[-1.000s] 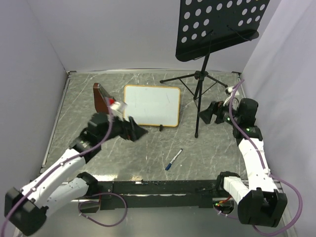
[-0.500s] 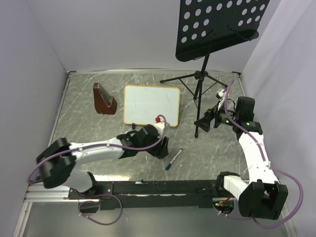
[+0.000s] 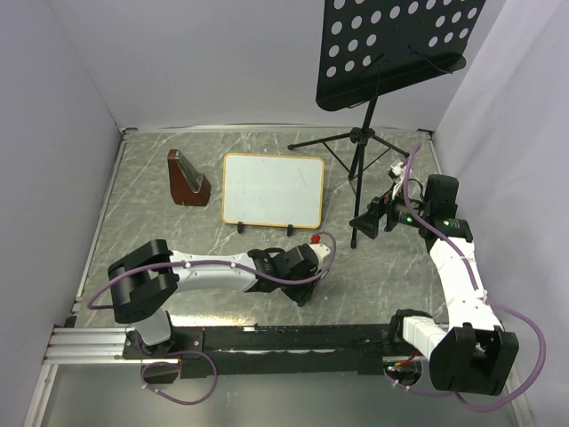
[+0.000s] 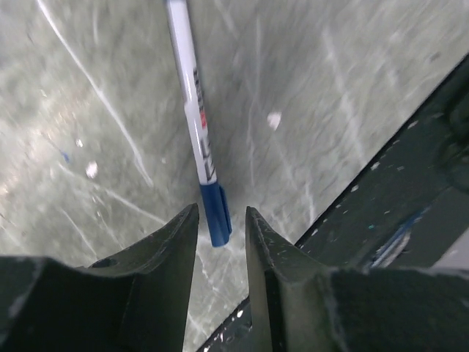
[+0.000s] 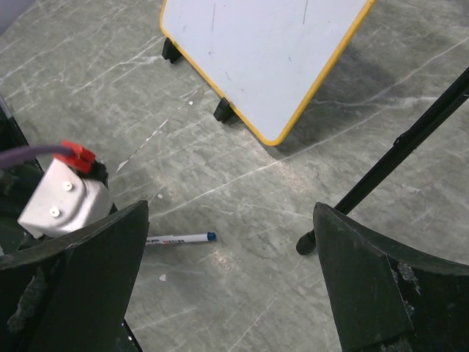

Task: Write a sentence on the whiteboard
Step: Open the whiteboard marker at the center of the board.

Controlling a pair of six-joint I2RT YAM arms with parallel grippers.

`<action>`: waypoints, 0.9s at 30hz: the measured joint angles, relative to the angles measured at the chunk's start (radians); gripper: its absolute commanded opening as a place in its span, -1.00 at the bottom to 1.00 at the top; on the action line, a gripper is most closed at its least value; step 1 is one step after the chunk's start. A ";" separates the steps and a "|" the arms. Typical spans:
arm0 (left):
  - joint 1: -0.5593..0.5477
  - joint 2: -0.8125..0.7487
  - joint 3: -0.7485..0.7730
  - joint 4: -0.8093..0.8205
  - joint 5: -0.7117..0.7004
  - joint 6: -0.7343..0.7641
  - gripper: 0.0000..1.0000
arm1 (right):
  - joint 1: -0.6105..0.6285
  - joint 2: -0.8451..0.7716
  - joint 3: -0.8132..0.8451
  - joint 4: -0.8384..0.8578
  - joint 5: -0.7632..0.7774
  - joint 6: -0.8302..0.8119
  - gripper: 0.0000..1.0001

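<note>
The whiteboard (image 3: 271,189) lies at the table's middle back, tan-framed, its face (image 5: 264,51) blank apart from faint streaks; the sentence is not in view. A white marker (image 4: 196,125) with a blue cap lies on the table near the front rail, also seen as the marker (image 5: 179,238). My left gripper (image 3: 305,292) is down over it and hides it in the top view. Its jaws stand narrowly apart, the left gripper (image 4: 222,213) straddling the blue cap end with slim gaps either side. My right gripper (image 3: 369,221) hovers wide open, the right gripper (image 5: 231,207) holding nothing.
A black perforated music stand (image 3: 396,44) rises at the back right; its tripod leg (image 5: 388,165) ends in a foot close to the right gripper. A brown wooden holder (image 3: 187,178) stands left of the board. The black base rail (image 3: 284,338) runs just in front of the marker's cap.
My left arm has swung from the board's near edge rightward and nearer, down over the marker, and its jaws have narrowed. The right gripper shifted slightly, then stayed still and wide.
</note>
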 measured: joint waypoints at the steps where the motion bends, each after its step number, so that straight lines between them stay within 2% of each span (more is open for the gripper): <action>1: -0.007 0.007 0.005 -0.014 -0.008 -0.003 -0.28 | 0.000 0.000 0.000 0.000 0.000 0.000 1.00; 10: -0.047 0.121 0.097 -0.129 -0.082 -0.017 -0.39 | -0.003 0.002 0.000 -0.001 -0.003 0.000 1.00; 15: -0.054 0.157 0.152 -0.176 -0.122 -0.035 -0.39 | -0.010 0.002 0.000 -0.001 -0.008 0.000 1.00; 20: -0.082 0.182 0.181 -0.212 -0.184 -0.045 -0.65 | -0.011 0.002 0.000 -0.002 -0.014 0.000 1.00; 21: -0.088 0.183 0.182 -0.214 -0.196 -0.050 -0.79 | -0.011 0.002 0.000 -0.003 -0.016 0.000 1.00; 23: -0.101 0.183 0.179 -0.212 -0.216 -0.060 -0.95 | -0.011 0.002 0.000 -0.004 -0.021 -0.002 1.00; 27: -0.118 0.150 0.127 -0.162 -0.240 -0.074 -0.98 | -0.011 0.002 0.000 -0.008 -0.029 -0.008 1.00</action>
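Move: The marker's blue cap, its near end, lies almost under my left fingertips, about 3 cm below and 1 cm back. The marker's barrel runs off ahead and to the right. The whiteboard is some 28 cm ahead and 8 cm to the left, and the music stand's near foot about 14 cm ahead and 13 cm to the right. From my right hand, the cap lies roughly 17 cm back, 15 cm left and 20 cm below. I sink my left hand about 3 cm onto the marker's blue cap, mostly early on, while tipping the fingers some 15 degrees steeper towards the table. Then, staying nearly in place, I close them from about a third open to almost shut and pinch the cap from both sides, just behind where it meets the white barrel. ##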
